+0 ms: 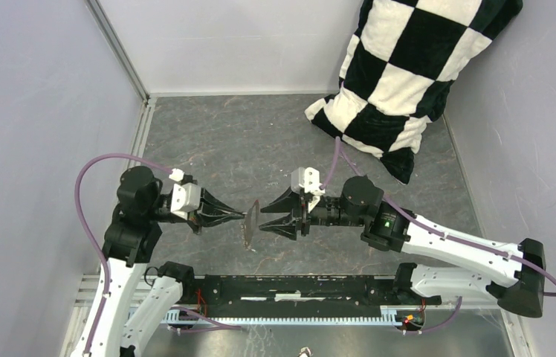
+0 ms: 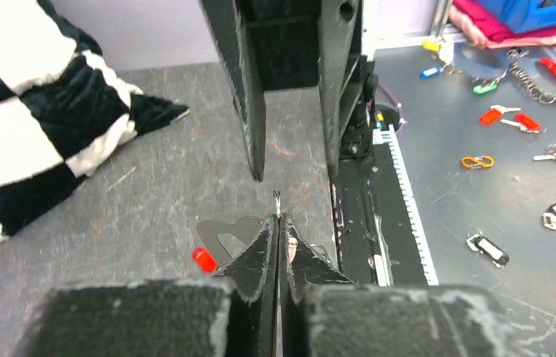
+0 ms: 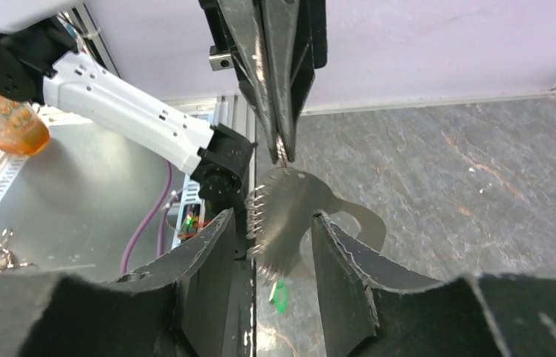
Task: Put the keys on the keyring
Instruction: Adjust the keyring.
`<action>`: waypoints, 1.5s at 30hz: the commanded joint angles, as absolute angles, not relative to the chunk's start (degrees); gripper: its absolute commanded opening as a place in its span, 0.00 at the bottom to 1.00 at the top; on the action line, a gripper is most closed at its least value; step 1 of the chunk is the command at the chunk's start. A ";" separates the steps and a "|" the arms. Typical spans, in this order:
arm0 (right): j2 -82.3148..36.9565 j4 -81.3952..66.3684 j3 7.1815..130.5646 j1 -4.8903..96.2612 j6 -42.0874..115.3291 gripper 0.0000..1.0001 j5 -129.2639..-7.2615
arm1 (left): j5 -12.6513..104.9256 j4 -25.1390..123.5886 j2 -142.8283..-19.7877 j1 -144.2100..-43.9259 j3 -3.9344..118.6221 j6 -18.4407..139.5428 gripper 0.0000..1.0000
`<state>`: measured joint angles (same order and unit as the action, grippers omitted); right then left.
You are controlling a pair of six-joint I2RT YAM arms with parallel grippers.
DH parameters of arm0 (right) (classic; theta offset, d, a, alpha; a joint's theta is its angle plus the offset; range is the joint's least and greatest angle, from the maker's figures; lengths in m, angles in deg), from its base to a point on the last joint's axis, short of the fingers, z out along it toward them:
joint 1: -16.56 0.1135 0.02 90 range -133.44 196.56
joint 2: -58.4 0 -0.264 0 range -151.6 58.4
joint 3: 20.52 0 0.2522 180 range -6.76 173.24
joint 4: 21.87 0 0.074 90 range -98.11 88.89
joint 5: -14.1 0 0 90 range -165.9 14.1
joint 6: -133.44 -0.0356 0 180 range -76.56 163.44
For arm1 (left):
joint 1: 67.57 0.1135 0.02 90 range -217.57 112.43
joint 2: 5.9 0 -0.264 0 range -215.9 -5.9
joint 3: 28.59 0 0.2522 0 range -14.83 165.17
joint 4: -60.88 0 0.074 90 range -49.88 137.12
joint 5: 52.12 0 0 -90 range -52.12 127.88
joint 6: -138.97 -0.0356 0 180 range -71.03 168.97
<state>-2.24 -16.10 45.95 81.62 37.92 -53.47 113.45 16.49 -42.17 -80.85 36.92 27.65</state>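
Note:
The keyring (image 1: 250, 227) hangs edge-on between the two grippers above the grey table. My left gripper (image 1: 244, 215) is shut on the keyring's upper rim, and a thin metal edge (image 2: 277, 199) pokes out past its tips (image 2: 279, 221). In the right wrist view the keyring (image 3: 286, 208) is blurred. It hangs just in front of the fingertips of my right gripper (image 3: 275, 217), which is open and does not grip it. A green key (image 3: 280, 295) shows just below the keyring. A red key (image 2: 204, 259) shows low beside the left fingers. Whether either key hangs on the ring or lies on the table I cannot tell.
A black-and-white checkered pillow (image 1: 401, 67) lies at the back right of the table. A black rail (image 1: 297, 286) runs along the near edge. Beyond it, a metal side surface (image 2: 483, 201) holds several spare keys and tags. An orange bottle (image 3: 0, 111) stands off to the side.

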 commanded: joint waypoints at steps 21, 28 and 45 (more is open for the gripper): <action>-8.08 -49.94 39.72 79.13 22.31 0.21 -45.76 | 119.16 29.33 -42.51 -81.02 39.73 39.60 0.02; -8.66 -47.70 40.55 79.14 23.02 0.04 -46.35 | 119.30 29.36 -42.05 -81.02 39.93 39.45 0.02; -14.35 16.14 68.06 79.12 46.05 0.01 -57.56 | 107.68 -10.67 -47.61 -81.02 43.34 -7.36 0.59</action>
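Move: The keyring's small top ring, pinched in the left fingertips about 1 cm to that hand's right, lies roughly 2 cm to the left of the open right hand's finger gap, 1 cm farther out and level with it. From the right hand, the grey plate hangs about 2 cm left, 1 cm back and 6 cm below, and the green tag 2 cm left, 2 cm back and 12 cm below. While the left hand lifts the keyring about 3 cm and then holds it, the right hand rises alongside, edges 2 cm left, tips its fingers up some 15 degrees and closes them on the top ring. The left fingers then open and that hand sinks about 4 cm off the ring, as the right swings its fingers downward and takes the keyring forward some 3 cm, sinking too. ##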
